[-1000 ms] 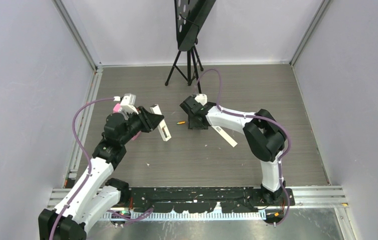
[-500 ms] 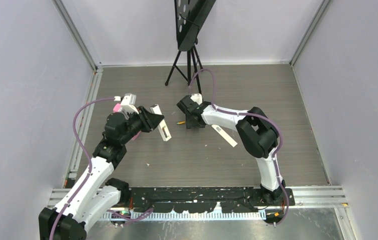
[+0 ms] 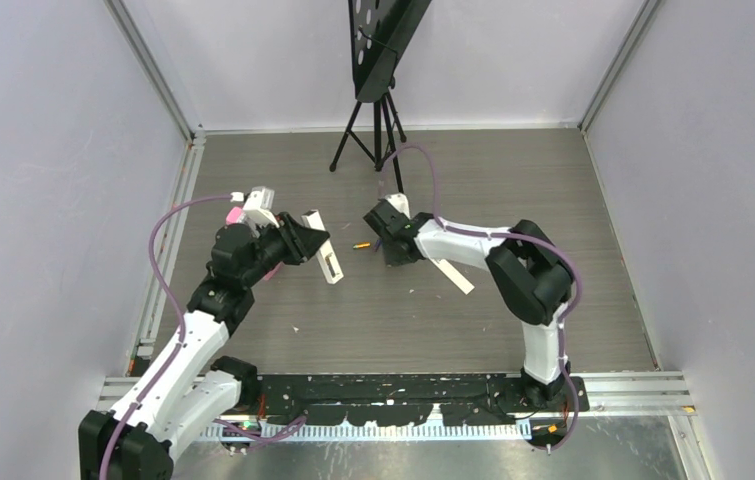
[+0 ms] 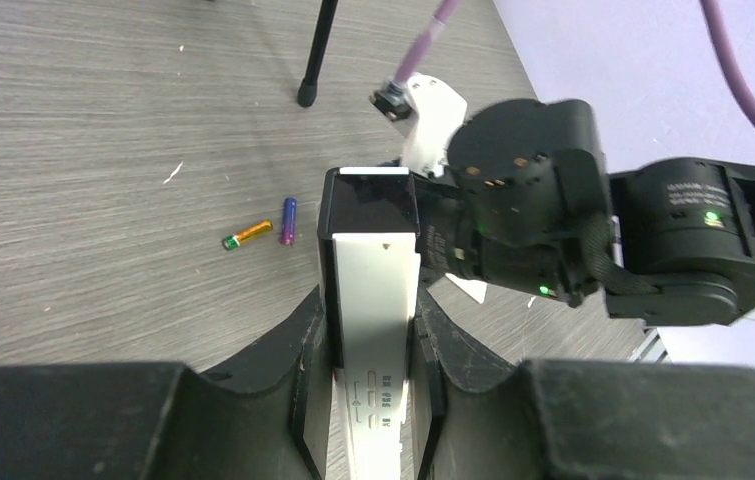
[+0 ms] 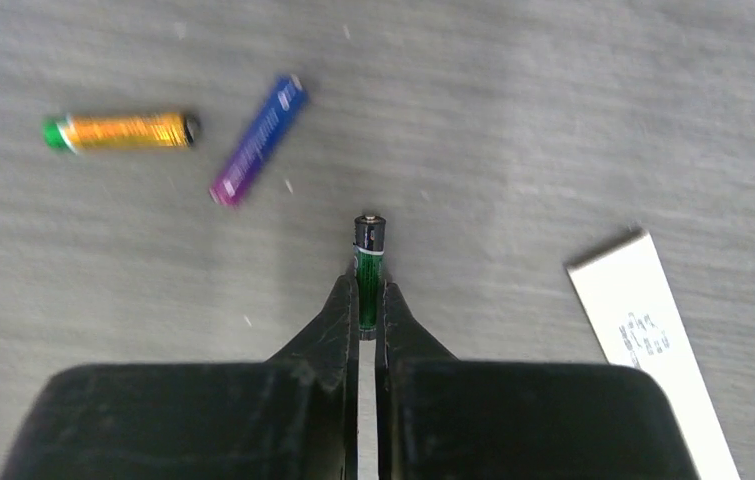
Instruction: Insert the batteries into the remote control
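Note:
My left gripper [image 4: 370, 335] is shut on the white remote control [image 4: 370, 290], whose dark open end points away from me; it shows in the top view as a white bar [image 3: 325, 258]. My right gripper [image 5: 369, 300] is shut on a dark green battery [image 5: 369, 250] that sticks out past the fingertips, just above the table. An orange-yellow battery [image 5: 121, 131] and a purple battery [image 5: 258, 140] lie loose on the table to its upper left. Both also show in the left wrist view, orange one [image 4: 248, 236] and purple one [image 4: 288, 220]. In the top view my right gripper [image 3: 385, 243] hangs beside the orange battery [image 3: 360, 244].
A flat white strip with printed marks [image 5: 653, 340] lies on the table to the right of my right gripper, also seen as a white strip [image 3: 450, 270]. A black tripod [image 3: 378, 130] stands at the back. The right arm's wrist [image 4: 543, 220] is close beyond the remote.
My right gripper has closed onto the dark green battery and shifted slightly. The left arm and the remote have stayed put.

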Action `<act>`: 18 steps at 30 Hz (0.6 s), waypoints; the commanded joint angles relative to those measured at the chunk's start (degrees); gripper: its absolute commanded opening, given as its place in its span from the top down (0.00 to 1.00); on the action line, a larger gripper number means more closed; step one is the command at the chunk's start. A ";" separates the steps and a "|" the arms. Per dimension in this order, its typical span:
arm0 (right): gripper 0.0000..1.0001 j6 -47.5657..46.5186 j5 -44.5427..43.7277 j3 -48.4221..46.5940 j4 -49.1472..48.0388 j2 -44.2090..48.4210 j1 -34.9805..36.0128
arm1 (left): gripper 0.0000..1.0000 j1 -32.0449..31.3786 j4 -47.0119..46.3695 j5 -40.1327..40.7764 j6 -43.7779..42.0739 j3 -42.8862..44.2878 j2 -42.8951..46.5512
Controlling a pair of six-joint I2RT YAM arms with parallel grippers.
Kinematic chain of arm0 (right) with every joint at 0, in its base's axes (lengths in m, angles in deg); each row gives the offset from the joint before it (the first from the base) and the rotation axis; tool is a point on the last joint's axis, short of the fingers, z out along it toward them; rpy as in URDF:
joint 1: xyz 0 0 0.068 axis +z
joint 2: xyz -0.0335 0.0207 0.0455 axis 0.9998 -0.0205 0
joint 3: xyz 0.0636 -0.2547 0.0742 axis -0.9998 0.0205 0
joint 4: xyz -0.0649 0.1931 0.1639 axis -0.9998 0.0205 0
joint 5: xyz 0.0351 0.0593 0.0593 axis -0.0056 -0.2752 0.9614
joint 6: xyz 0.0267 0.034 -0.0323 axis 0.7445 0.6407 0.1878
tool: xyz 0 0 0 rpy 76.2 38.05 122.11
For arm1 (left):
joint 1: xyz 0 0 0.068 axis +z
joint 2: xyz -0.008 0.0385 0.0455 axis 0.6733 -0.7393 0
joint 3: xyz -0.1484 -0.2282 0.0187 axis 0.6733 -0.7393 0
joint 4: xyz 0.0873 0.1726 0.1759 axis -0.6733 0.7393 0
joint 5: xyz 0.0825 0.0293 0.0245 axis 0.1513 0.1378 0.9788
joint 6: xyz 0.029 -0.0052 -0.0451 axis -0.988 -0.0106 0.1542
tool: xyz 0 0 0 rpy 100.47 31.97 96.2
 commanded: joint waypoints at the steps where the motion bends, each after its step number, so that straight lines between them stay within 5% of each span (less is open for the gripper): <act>1: 1.00 -5.64 3.54 8.02 -5.68 11.86 -0.11 | 1.00 0.24 -3.41 -3.14 0.81 0.95 -0.74; 11: 0.99 -12.07 21.81 28.84 -25.51 43.69 0.17 | 1.00 0.24 -7.95 -11.57 3.67 2.99 -4.67; 18: 1.00 -16.30 34.98 29.55 -27.37 55.54 0.28 | 1.00 0.20 -13.74 -18.91 7.36 4.13 -7.88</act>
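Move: The green battery is already pinched in the right gripper just above the table. The remote's battery slot, held up in the left gripper, lies about 14 cm back, 14 cm left and 20 cm above the right hand, and some 5 cm back and 1 cm right of the left hand, level with it. From the right hand, the purple battery lies 3 cm ahead and 3 cm left, the orange battery 3 cm ahead and 7 cm left, and the white strip 5 cm back and 15 cm right, all on the table. Keep the green battery pinched and carry the right gripper first back and slightly right, close over the table, then steeply up about 20 cm and back some 10 cm in all, towards the remote, swinging the fingers roughly 50 degrees from pointing down to pointing left and forward. Bring the left gripper, still clamping the remote, about 3 cm right to meet it, turning about 10 degrees clockwise. ##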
